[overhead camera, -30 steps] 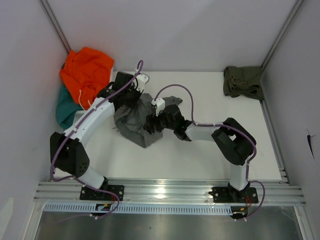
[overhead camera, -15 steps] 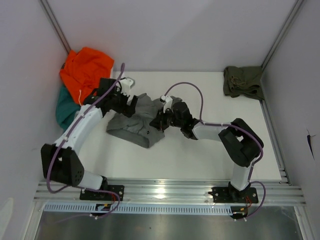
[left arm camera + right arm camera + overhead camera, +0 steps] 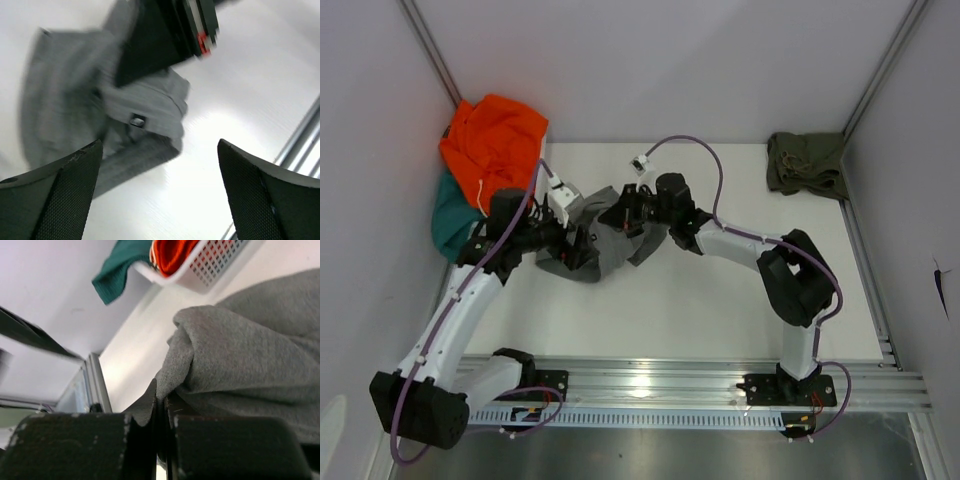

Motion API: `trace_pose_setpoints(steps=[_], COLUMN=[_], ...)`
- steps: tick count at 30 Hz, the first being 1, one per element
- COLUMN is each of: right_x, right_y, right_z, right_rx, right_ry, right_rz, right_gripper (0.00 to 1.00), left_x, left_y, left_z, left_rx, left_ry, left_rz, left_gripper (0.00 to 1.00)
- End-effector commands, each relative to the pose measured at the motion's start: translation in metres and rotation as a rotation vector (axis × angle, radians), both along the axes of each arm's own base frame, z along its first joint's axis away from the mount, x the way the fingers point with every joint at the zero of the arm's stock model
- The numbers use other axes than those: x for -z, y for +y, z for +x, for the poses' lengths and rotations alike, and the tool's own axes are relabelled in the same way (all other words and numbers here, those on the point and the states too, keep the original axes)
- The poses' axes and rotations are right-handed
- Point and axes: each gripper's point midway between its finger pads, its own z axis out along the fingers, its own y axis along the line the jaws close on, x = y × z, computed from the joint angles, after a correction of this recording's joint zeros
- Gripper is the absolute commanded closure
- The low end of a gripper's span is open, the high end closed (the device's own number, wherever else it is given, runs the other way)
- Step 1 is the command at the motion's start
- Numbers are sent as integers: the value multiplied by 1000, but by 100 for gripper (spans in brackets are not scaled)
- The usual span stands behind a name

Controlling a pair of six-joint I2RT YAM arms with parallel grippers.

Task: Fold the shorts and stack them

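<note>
The grey shorts (image 3: 620, 243) lie bunched at mid-table, and my right gripper (image 3: 622, 214) is shut on a fold of them. In the right wrist view the grey shorts (image 3: 250, 355) are pinched between the closed right gripper (image 3: 163, 412). My left gripper (image 3: 586, 247) stands open at the left edge of the cloth. In the left wrist view its fingertips (image 3: 60, 195) are spread wide over bare table, with the grey shorts (image 3: 70, 110) just ahead and nothing between them. The olive green shorts (image 3: 807, 163) lie folded at the far right corner.
An orange garment (image 3: 495, 138) and a teal garment (image 3: 450, 215) are heaped in a white basket (image 3: 212, 265) at the far left. Grey walls close in on both sides, and a metal rail (image 3: 650, 380) runs along the near edge.
My left gripper has opened, let go of the grey shorts and drawn back toward the near left. My right gripper has shut on the cloth and carried it toward the far side.
</note>
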Motion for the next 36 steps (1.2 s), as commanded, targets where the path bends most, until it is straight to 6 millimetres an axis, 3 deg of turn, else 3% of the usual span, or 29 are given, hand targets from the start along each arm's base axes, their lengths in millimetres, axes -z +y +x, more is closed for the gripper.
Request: trace_pose_setpoints(steps=[1,2,10,16,21,28,32,36], right_x=[-20,-20,-31,-37,-41,-48,-47,-47], right_y=[15,16,26,24,25,25,26,26], right_z=[11,13,24,26,29,28,26,26], right_rx=[-3,5,19,43,47,47,43,50], right_ry=[67,78,115,100,95,78,80,75], right_rz=[56,61,87,98,111,139,143,153], right_gripper=[100,100,100,100,100,100,100,100], left_x=[27,39,41,60,78,72,70,60], left_y=[-16,-16,-18,-7,-6,-7,-7,-11], left_z=[-9,-12,1,24,20,34,44,48], left_rx=[118,114,72,-44,-57,-108,-135,-123], left_ry=[42,67,-13,49,97,73,63,41], left_rz=[-43,-44,-87,-54,-68,-110,-126,-153], left_gripper=[5,7,17,29,25,26,44,70])
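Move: About 4 cm ahead of the left hand, some 1 cm to its right and 9 cm below is the fold of the grey shorts just behind the black label. The label itself sits about 6 cm ahead, 2 cm right and 9 cm down. The right gripper, pinching the raised cloth, is roughly 8 cm ahead, 4 cm right and 3 cm lower. From the right hand, that fold is about 6 cm back, 2 cm left and 6 cm down. Dropping about 8 cm, most of it at once, the open left gripper then eases forward some 3 cm towards the shorts' fold by the label, turning slightly counter-clockwise and narrowing its fingers to less than half open around the cloth. The right hand, still pinching the grey cloth, first goes about 2 cm forward and 2 cm left, tips its wrist some 10 degrees, then holds nearly still. ##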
